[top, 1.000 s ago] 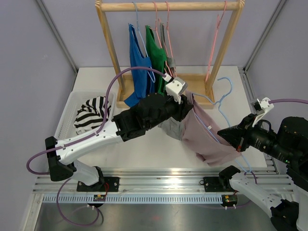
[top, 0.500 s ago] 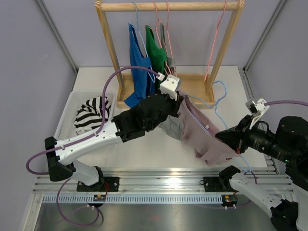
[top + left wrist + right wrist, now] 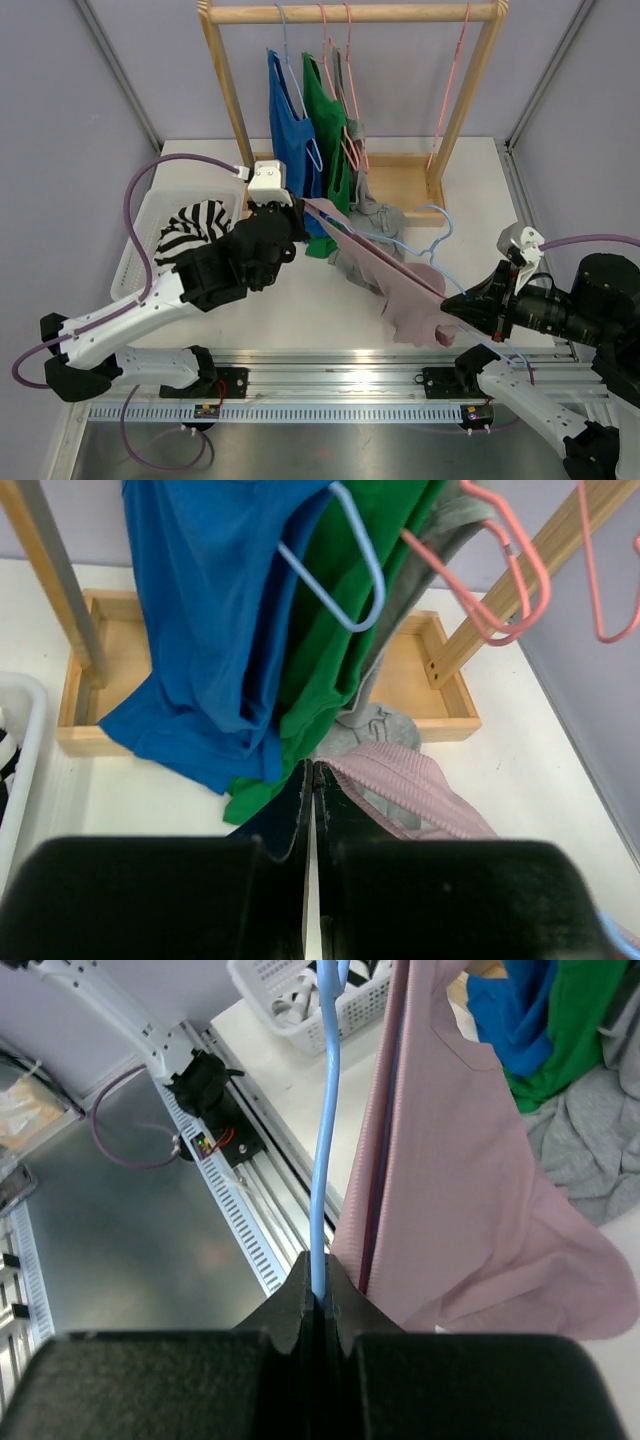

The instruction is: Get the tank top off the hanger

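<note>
The pink ribbed tank top (image 3: 410, 300) is stretched taut across the table's middle. My left gripper (image 3: 300, 205) is shut on its strap (image 3: 400, 780) at the upper left end, jaws pressed together in the left wrist view (image 3: 312, 772). At the lower right, my right gripper (image 3: 452, 308) is shut on the wire of the light-blue hanger (image 3: 437, 225), which still runs through the garment. In the right wrist view the blue wire (image 3: 325, 1110) rises straight out of the closed jaws (image 3: 320, 1295), with the tank top (image 3: 470, 1190) hanging beside it.
A wooden rack (image 3: 350, 12) at the back holds a blue top (image 3: 290, 130), a green top (image 3: 325, 120) and pink hangers (image 3: 447, 90). A grey garment (image 3: 365, 235) droops onto the table. A white basket (image 3: 140, 235) with a striped garment (image 3: 190, 228) stands left.
My left gripper has shut on the strap and drawn it leftward and back, pulling the tank top taut. The right gripper with the hanger shifted slightly left and lower.
</note>
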Tool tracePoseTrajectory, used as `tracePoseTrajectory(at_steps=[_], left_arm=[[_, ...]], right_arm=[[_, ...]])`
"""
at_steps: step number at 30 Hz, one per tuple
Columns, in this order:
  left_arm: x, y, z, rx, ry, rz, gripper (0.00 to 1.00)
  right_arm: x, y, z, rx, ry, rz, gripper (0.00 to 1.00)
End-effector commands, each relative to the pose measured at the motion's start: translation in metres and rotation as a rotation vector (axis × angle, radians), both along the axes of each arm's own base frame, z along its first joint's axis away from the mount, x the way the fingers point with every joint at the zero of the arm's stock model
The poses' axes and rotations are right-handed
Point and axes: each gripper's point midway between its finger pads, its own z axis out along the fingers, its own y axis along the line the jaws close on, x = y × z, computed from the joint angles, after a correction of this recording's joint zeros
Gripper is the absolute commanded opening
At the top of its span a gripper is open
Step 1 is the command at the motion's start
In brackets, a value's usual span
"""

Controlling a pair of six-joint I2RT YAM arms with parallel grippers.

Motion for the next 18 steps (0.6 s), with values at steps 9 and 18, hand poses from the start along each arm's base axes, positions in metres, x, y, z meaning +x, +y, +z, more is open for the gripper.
tracePoseTrajectory(at_steps=[9, 18], left_arm=[[-0.069, -0.011, -0.008, -0.129, -0.047, -0.487, 0.00], [-0.107, -0.001, -0.080, -0.013, 0.125, -0.634, 0.00]], right_arm=[[0.011, 0.017, 0.076, 0.309, -0.386, 0.039, 0.00], [0.092, 0.019, 0.184, 0.842, -0.717, -0.190, 0.00]])
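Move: The left hand already pinches the pink tank top by one strap; its body hangs about 19 cm to the right, 11 cm back and 8 cm lower. From there the green top stands some 14 cm ahead of the left hand and 4 cm right, 14 cm lower. For the right hand, which holds the blue hanger, the tank top is about 9 cm ahead, 9 cm left and 9 cm below, the grey top some 27 cm ahead, 12 cm left and 24 cm below. Swing the right gripper up and out, about 9 cm forward, 8 cm up and 5 cm left after a slight dip back, tilting its left-pointing fingers upward so the held hanger's far end rises out of the strap. Meanwhile draw the left gripper back some 10 cm and down 6 cm, turning it about 35 degrees clockwise; keep both shut on what they hold. ##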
